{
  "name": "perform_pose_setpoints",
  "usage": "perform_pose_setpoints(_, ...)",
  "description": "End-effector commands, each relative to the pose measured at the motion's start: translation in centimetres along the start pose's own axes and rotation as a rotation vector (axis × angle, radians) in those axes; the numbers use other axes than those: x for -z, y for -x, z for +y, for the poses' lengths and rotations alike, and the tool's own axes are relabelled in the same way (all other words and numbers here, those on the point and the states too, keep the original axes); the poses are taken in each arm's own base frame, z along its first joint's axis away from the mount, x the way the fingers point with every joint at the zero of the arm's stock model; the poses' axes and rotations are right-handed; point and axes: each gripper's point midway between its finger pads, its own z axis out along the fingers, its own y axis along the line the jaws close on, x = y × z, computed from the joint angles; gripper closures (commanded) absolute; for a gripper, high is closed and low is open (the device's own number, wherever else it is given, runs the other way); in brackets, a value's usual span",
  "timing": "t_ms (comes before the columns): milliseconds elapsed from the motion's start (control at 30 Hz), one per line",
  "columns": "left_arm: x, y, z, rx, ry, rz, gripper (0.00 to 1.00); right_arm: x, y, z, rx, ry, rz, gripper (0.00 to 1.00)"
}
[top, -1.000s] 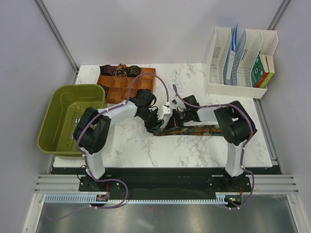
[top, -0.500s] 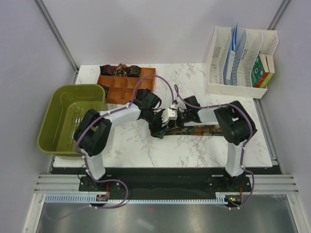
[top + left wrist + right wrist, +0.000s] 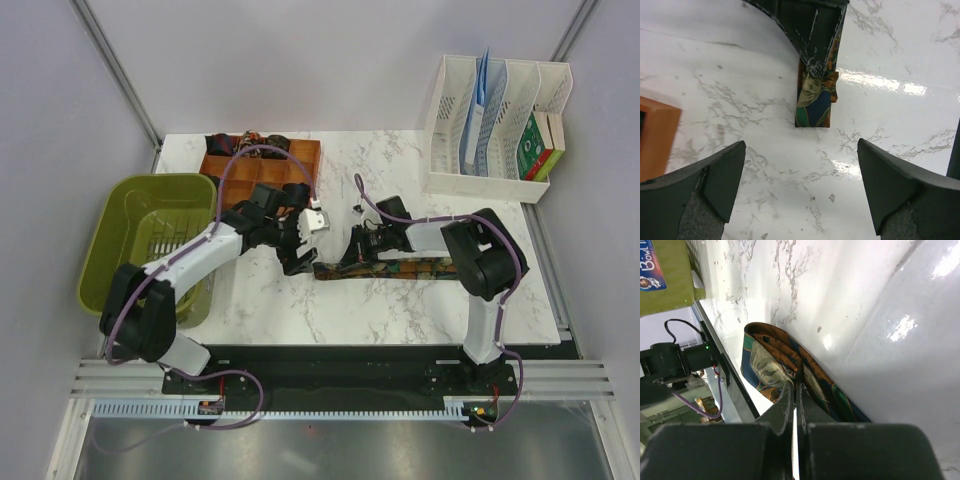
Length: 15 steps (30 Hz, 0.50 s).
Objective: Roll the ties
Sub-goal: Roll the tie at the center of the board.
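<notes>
A patterned tie (image 3: 400, 267) in orange, green and dark blue lies flat across the marble table (image 3: 400, 310). Its left end (image 3: 813, 102) shows in the left wrist view, just beyond my left gripper (image 3: 800, 165), which is open and empty over bare marble. In the top view that left gripper (image 3: 300, 245) sits a little left of the tie's end. My right gripper (image 3: 796, 386) is shut on a fold of the tie (image 3: 771, 360); in the top view it (image 3: 356, 250) is near the tie's left part. Several rolled ties (image 3: 248, 146) sit in the orange tray (image 3: 300, 165).
A green bin (image 3: 120, 215) stands at the table's left edge, next to the left arm. A white file rack (image 3: 455, 120) with papers and a box stands at the back right. Purple cables run along both arms.
My left gripper has opened wide and drawn back to the left, away from the tie's end. The right gripper has stayed shut on the tie.
</notes>
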Motion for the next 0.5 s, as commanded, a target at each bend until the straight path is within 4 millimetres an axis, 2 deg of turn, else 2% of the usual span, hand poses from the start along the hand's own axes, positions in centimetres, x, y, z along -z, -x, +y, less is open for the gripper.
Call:
perform_pose_setpoints(0, 2.0, 2.2, -0.2, -0.03, 0.037, -0.141, 0.0, 0.1, 0.1, -2.3, 0.079, -0.13, -0.02, 1.0)
perform_pose_setpoints(67, 1.3, 1.3, -0.5, -0.011, 0.001, -0.123, 0.0, 0.1, 0.1, -2.4, 0.087, -0.129, -0.019, 1.0)
perform_pose_setpoints(100, 0.0, 0.1, -0.7, -0.001, -0.037, -0.084, 0.0, 0.1, 0.1, -2.5, 0.092, -0.134, -0.019, 1.0)
perform_pose_setpoints(133, -0.4, -0.4, -0.7, -0.026, -0.05, -0.062, 0.0, 0.2, 0.3, -2.2, 0.109, -0.132, -0.026, 1.0)
perform_pose_setpoints(200, -1.5, -1.4, 0.3, -0.025, -0.005, -0.037, 0.0, 0.2, 0.5, -2.2, 0.123, -0.133, -0.032, 1.0)
perform_pose_setpoints(333, -3.6, -1.3, 1.4, -0.148, 0.049, -0.029, 0.0, 0.4, 0.8, -2.2, 0.168, -0.143, -0.043, 1.0)
perform_pose_setpoints(400, -4.2, -1.4, 1.7, -0.133, 0.048, -0.011, 0.03, 0.4, 0.8, -2.4, 0.174, -0.153, -0.04, 1.0)
perform_pose_setpoints(433, -4.5, -0.7, 1.9, -0.142, 0.046, -0.01, 0.04, 0.4, 0.7, -2.5, 0.172, -0.157, -0.039, 1.0)
perform_pose_setpoints(467, -5.1, -1.5, 1.6, -0.129, 0.022, 0.015, 0.05, 0.4, 0.7, -2.7, 0.177, -0.167, -0.038, 1.0)
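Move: The folded end of the tie lies some 6 cm to the right of the left hand, about 1 cm farther out and roughly 8 cm below it. The right hand's closed fingertips stand about 3 cm to the right of that end. In the tray, the black rolled tie sits around 20 cm ahead of the left hand and 1 cm to its left, 7 cm below. From the right hand, the tie end is about 3 cm left, level with it fore and aft, 1 cm lower. The right hand keeps its pinch on the tie beside the folded end and stays in place, rolling only some 5 degrees about its fingers, its forward side rising. The wide-open left hand first lifts about 3 cm more, then drops roughly 9 cm towards the table on the left of that end, fingers slanting down to the right with the end ahead between them, not yet touching. ##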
